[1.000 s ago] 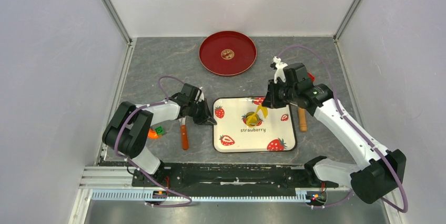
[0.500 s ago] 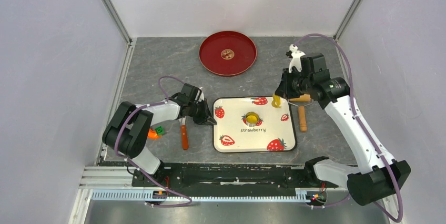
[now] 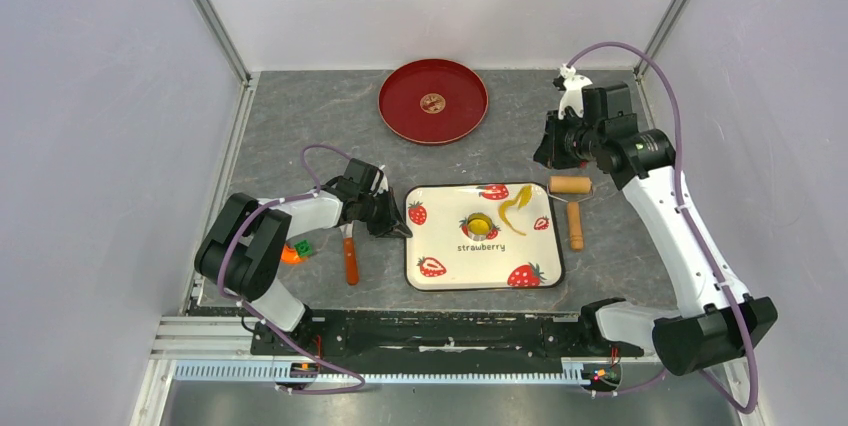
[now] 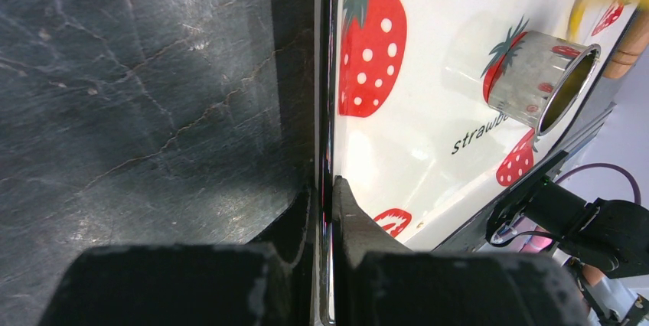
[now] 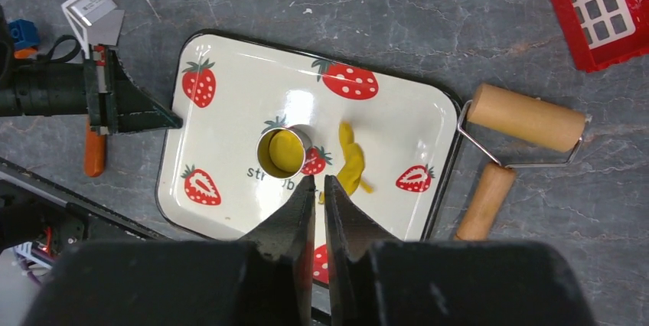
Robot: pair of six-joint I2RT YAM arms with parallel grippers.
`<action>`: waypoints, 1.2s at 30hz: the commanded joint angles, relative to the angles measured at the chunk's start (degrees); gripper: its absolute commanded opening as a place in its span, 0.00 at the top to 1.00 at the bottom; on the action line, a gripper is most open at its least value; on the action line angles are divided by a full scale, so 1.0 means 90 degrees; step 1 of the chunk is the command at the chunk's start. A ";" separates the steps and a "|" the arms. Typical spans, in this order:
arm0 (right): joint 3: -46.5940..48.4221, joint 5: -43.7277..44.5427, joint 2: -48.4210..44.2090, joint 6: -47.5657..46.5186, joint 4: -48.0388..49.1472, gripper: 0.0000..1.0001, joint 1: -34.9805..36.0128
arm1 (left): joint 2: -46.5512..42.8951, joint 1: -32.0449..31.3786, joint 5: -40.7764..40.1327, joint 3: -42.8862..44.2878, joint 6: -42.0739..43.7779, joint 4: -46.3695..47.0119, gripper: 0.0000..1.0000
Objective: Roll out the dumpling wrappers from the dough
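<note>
A strawberry-print tray [image 3: 445, 248] holds a metal ring cutter [image 3: 480, 224] with a round of yellow dough inside [image 5: 285, 150]. A loose strip of yellow dough [image 3: 517, 208] lies on the tray just right of the cutter. A small round gold emblem is printed in the middle of the red plate [image 3: 400, 116]. My left gripper [image 3: 400, 223] is shut on the tray's left rim [image 4: 325, 112]. My right gripper [image 3: 549, 153] hangs high past the tray's far right corner, shut and empty; in its wrist view, the right gripper [image 5: 319, 178] looks down on the tray.
A wooden rolling pin [image 3: 571, 186] lies right of the tray, with its handle [image 3: 575, 227] pointing toward me. An orange-handled knife [image 3: 350, 261] and small coloured blocks [image 3: 297, 251] lie left of the tray. A red basket [image 5: 604, 4] stands at the far right.
The right gripper rose and moved back and to the right, away from the tray. The yellow dough strip that hung from it now lies on the tray. The left arm has stayed put.
</note>
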 commanded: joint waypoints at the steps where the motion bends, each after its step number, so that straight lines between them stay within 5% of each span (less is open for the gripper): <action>1: -0.0321 0.0182 0.0013 -0.0144 0.0230 0.90 -0.0042 | 0.0286 0.0025 -0.0969 -0.0188 0.0388 -0.0015 0.98; 12: -0.2026 0.0274 0.0009 -0.0097 0.1279 0.89 -0.0066 | 0.0301 0.0025 -0.0974 -0.0169 0.0385 -0.0035 0.98; 22: -0.3326 -0.0717 0.0146 0.0344 0.2393 0.64 -0.0033 | 0.0301 0.0028 -0.0977 -0.0169 0.0384 -0.0035 0.98; 36: -0.3870 -0.1213 0.0402 0.1300 0.3483 0.55 0.0667 | 0.0306 0.0023 -0.0973 -0.0168 0.0385 -0.0035 0.98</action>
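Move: The ring cutter with the dough disc in it stands on the tray about 10 cm to the right hand's left, some 5 cm back and 23 cm below. The loose dough scrap is roughly 4 cm left, 3 cm back and 22 cm down; the roller of the rolling pin lies about 6 cm right, 3 cm ahead and 24 cm down. From the left hand at the tray rim, the cutter is about 13 cm right, 1 cm ahead and 1 cm higher. Drop the right gripper quickly about 17 cm towards the tray, easing back some 5 cm as it sinks and tipping the fingers about 15 degrees further down. Part-way down start spreading the nearly shut fingers to almost half open, then finish with a level sweep of about 6 cm left towards the ring cutter. Keep the left fingers holding the tray's left rim. ##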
